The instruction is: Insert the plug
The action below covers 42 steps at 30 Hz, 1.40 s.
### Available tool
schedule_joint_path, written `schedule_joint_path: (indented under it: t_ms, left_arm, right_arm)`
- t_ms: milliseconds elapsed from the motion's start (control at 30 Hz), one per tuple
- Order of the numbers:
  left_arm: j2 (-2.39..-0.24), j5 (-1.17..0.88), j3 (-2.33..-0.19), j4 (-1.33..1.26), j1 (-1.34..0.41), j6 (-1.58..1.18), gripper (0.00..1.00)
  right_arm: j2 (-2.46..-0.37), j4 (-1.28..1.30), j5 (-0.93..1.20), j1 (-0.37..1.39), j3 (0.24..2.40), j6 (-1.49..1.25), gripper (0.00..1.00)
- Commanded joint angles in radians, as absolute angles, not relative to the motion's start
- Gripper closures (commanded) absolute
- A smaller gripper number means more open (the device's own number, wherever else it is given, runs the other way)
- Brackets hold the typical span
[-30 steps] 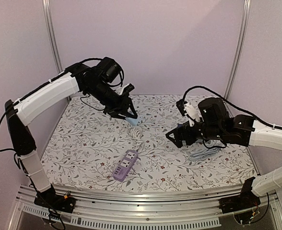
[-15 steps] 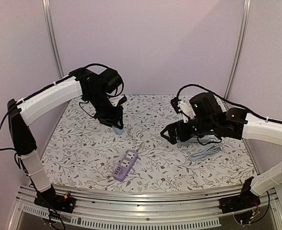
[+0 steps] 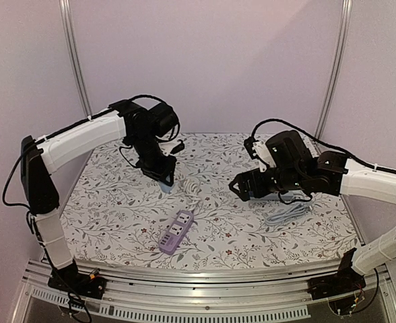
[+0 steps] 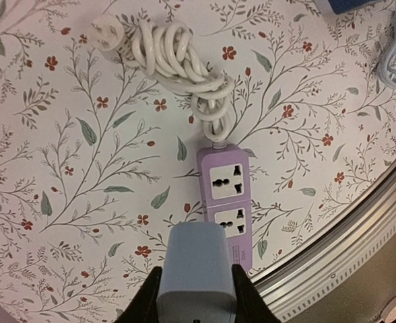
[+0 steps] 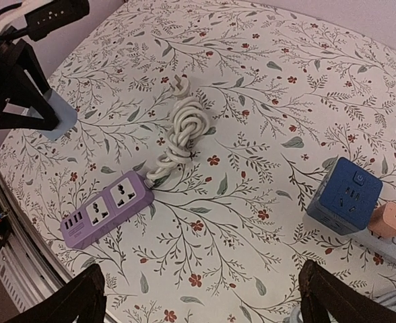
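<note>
My left gripper (image 4: 195, 297) is shut on a light blue plug block (image 4: 195, 268), pointing straight down behind a purple power strip (image 4: 225, 195) with two sockets. From above, the left gripper (image 3: 163, 180) with the plug (image 3: 166, 188) hangs behind and left of the strip (image 3: 176, 231). The strip's white cord (image 3: 192, 188) lies coiled behind it. My right gripper (image 3: 240, 188) hovers open and empty over the table's right middle; its fingers (image 5: 71, 301) stand far apart.
A blue cube socket (image 5: 346, 196), a pink adapter (image 5: 390, 221) and a pale strip (image 5: 394, 246) sit at the right. A grey-blue cable (image 3: 285, 215) lies under the right arm. The metal front rail (image 4: 346, 249) runs close in front of the purple strip.
The left arm has swung the plug left and down, turning the wrist to point at the table. The right gripper drifted slightly left, still open.
</note>
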<state>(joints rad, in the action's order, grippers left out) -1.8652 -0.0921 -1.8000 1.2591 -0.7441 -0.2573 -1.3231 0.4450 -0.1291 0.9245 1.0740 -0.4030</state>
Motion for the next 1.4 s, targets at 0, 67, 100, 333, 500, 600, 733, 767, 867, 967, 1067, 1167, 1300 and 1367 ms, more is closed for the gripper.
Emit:
schedule_joint_path:
  t_ms: [0, 67, 100, 333, 500, 600, 733, 767, 867, 967, 1067, 1167, 1300, 1367]
  left_arm:
    - [-1.885, -0.127, -1.782, 1.236, -0.769, -0.186, 1.0]
    - [-1.894, -0.143, -1.763, 1.219, -0.781, -0.161, 1.0]
    - [-1.904, -0.143, -1.757, 1.218, -0.782, -0.152, 1.0]
    - [-1.961, -0.142, -1.728, 1.177, -0.795, -0.158, 1.0]
    - [-1.992, -0.133, -1.711, 1.121, -0.825, -0.201, 1.0]
    - [-2.012, -0.107, -1.706, 1.112, -0.856, -0.225, 1.0]
    - [-2.019, -0.087, -1.683, 1.092, -0.882, -0.252, 1.0]
    - [-2.018, -0.08, -1.675, 1.087, -0.885, -0.26, 1.0]
    - [-2.011, -0.06, -1.65, 1.067, -0.887, -0.278, 1.0]
    - [-2.006, -0.049, -1.634, 1.051, -0.887, -0.287, 1.0]
    - [-2.012, -0.051, -1.628, 1.035, -0.887, -0.291, 1.0]
    - [-2.023, -0.052, -1.626, 1.024, -0.887, -0.298, 1.0]
    - [-2.027, -0.053, -1.626, 1.016, -0.887, -0.307, 1.0]
    - [-2.028, -0.051, -1.623, 1.017, -0.887, -0.308, 1.0]
  right_arm:
    - [-1.311, 0.462, -0.167, 0.928, 1.107, -0.418, 0.01]
    - [-1.316, 0.465, -0.166, 0.927, 1.11, -0.417, 0.01]
    - [-1.32, 0.467, -0.166, 0.927, 1.113, -0.418, 0.01]
    - [-1.325, 0.481, -0.175, 0.927, 1.117, -0.425, 0.01]
    - [-1.322, 0.483, -0.192, 0.927, 1.114, -0.432, 0.01]
    - [-1.323, 0.488, -0.216, 0.928, 1.115, -0.437, 0.01]
    - [-1.324, 0.491, -0.24, 0.927, 1.116, -0.442, 0.01]
    - [-1.325, 0.491, -0.241, 0.928, 1.116, -0.442, 0.01]
    - [-1.328, 0.486, -0.244, 0.928, 1.116, -0.442, 0.01]
    - [-1.332, 0.483, -0.244, 0.928, 1.118, -0.442, 0.01]
    - [-1.337, 0.48, -0.242, 0.927, 1.119, -0.44, 0.01]
    - [-1.341, 0.478, -0.242, 0.928, 1.119, -0.44, 0.01]
    - [-1.342, 0.478, -0.242, 0.927, 1.119, -0.439, 0.01]
    - [-1.342, 0.48, -0.242, 0.927, 1.117, -0.44, 0.01]
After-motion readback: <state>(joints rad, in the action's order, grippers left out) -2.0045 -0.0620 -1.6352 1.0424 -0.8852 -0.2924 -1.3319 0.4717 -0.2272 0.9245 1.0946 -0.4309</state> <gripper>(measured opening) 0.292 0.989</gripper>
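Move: Below the left hand, which already holds the light-blue plug, the purple strip's far socket lies some 15 cm down, about 5 cm to the right and 2 cm back. The near socket sits roughly 4 cm back of that one and 1 cm to its left. The white cord coil lies about 8 cm ahead of the left hand and 7 cm to its right, on the table. From the right hand the far socket is about 16 cm to the left, level with it and 18 cm below. Lowering the held plug some 9 cm towards the purple strip's far socket, the left hand also shifts about 5 cm right and 3 cm back, and turns slightly clockwise. The descent dies out near the end and the hand hovers just over the socket, pins downward, the grip unchanged; contact with the strip can't be made out. ##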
